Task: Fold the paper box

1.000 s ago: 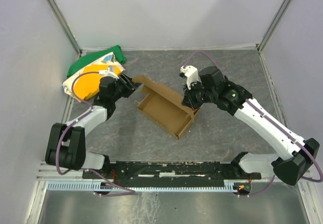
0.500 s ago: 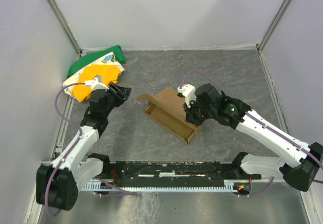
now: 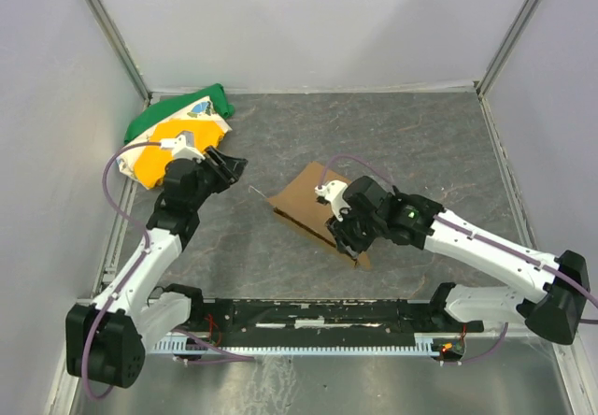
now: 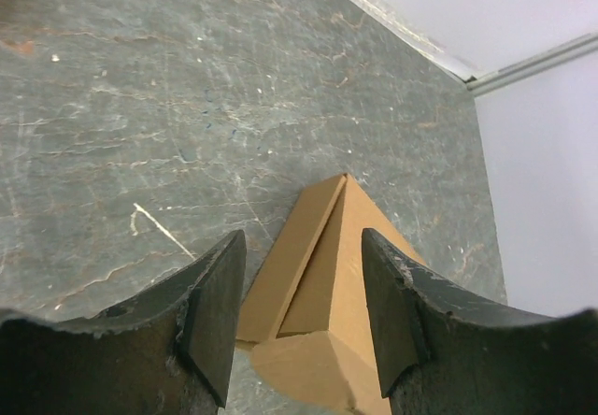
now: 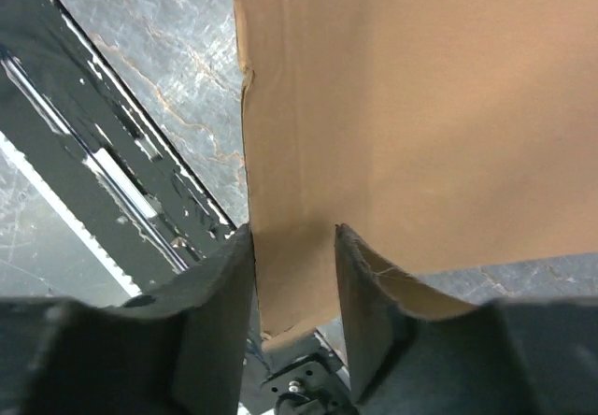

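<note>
The paper box (image 3: 304, 195) is brown cardboard and lies low on the grey table, its lid panel facing up. My right gripper (image 3: 344, 237) sits over the box's near right end. In the right wrist view the gripper (image 5: 292, 233) has its jaws apart, and the flat cardboard panel (image 5: 420, 107) shows in the gap between them. A curved flap edge runs past the right finger (image 5: 369, 312). My left gripper (image 3: 232, 164) hovers left of the box, open and holding nothing. In the left wrist view the box (image 4: 327, 275) lies beyond the open left gripper (image 4: 301, 237), apart from it.
A green, yellow and white cloth bundle (image 3: 177, 130) lies at the back left against the wall. The black mounting rail (image 3: 308, 317) runs along the near edge, close to the box's near end. Pale walls enclose the table on three sides.
The box has come down from a raised, open tray shape to lying low, its panel folded over. My right gripper moved nearer with it and its jaws parted. The left gripper drew back.
</note>
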Controlling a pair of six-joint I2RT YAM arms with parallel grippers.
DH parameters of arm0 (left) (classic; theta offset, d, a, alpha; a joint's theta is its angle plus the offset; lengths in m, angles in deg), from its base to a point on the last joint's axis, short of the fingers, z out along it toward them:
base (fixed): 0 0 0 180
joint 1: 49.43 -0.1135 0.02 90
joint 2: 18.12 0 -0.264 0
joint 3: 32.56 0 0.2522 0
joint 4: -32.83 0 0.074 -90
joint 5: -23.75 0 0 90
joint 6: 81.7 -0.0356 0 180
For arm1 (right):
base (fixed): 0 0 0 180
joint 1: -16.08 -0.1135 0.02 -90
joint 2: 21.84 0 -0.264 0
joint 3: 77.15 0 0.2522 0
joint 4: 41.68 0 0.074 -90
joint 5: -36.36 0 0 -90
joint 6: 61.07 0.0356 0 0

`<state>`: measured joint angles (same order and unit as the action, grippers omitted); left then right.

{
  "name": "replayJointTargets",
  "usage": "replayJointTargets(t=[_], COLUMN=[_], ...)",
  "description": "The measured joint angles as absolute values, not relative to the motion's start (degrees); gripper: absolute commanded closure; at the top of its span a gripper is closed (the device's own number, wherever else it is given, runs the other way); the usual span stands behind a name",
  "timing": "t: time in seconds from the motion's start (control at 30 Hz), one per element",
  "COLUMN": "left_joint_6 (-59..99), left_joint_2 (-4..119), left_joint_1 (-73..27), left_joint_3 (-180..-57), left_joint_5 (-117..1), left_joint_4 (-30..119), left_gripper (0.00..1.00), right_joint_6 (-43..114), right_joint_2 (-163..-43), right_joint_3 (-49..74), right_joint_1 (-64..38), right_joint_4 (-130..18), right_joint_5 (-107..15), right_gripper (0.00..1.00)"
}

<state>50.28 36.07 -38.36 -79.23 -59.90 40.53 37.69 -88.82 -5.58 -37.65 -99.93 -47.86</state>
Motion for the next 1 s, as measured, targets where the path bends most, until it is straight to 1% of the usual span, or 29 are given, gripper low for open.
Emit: replayJointTargets(t=[0.03,0.07,0.2,0.3,0.4,0.47,0.6,0.7,0.77,1.0], left_joint_6=[50.2,50.2,50.2,50.2,50.2,50.2,47.0,43.2,41.5,38.8], left_joint_2=[37.1,38.3,41.8,44.0,46.3,47.9,54.2,61.1,63.6,67.2], left_joint_1=[-38.3,-38.3,-38.3,-38.3,-38.1,-37.2,-31.0,-26.1,-24.9,-24.8], left_joint_3=[-80.0,-81.0,-84.6,-87.1,-88.8,-89.2,-93.0,-99.5,-101.1,-101.2], left_joint_5=[-59.2,-58.3,-55.9,-54.9,-53.7,-53.3,-53.0,-53.1,-53.1,-53.1], left_joint_4=[40.5,40.5,40.1,39.8,38.8,37.8,39.8,44.6,46.4,52.3], left_gripper=[0.40,0.40,0.40,0.40,0.40,0.40,0.39,0.39,0.39,0.39], right_joint_6=[38.1,38.6,40.0,42.6,48.4,52.9,62.1,69.8,73.9,82.0], right_joint_2=[-89.1,-89.3,-88.1,-84.0,-78.0,-76.4,-80.0,-86.0,-88.1,-88.5], right_joint_3=[-5.7,-5.9,-7.2,-8.2,-8.6,-8.5,-8.3,-8.3,-8.8,-10.7], right_joint_1=[-38.2,-38.5,-39.3,-39.3,-39.2,-38.4,-34.5,-32.8,-32.1,-28.5], right_joint_4=[-100.0,-100.0,-99.0,-98.3,-97.6,-97.9,-99.3,-101.1,-101.7,-101.5], right_joint_5=[-47.7,-47.4,-46.5,-49.1,-57.2,-62.8,-68.2,-71.1,-72.1,-73.2], right_gripper=[0.11,0.00,0.01,0.00,0.00,0.00,0.00,0.00,0.00,0.00])
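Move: My right fingers, already parting, still have the edge of the lid's front flap between them, at the hand point. From there the box's right end lies some 8 cm ahead, 8 cm to the right and 8 cm lower, and the lid's middle about 13 cm ahead, 8 cm left and 7 cm below. From my left hand, the box's left corner is nearly level, about 9 cm right and 13 cm below; the lid's middle is roughly 20 cm right, 2 cm back and 13 cm below. I open my right fingers wide and let go of the front flap, lift about 4 cm clear, then swing forward and right, sinking again over the box's right end while that hand turns some 60 degrees clockwise. My open left hand first eases forward and up, then sweeps about 10 cm right towards the lid's left part and sinks, turning clockwise and tipping down. ##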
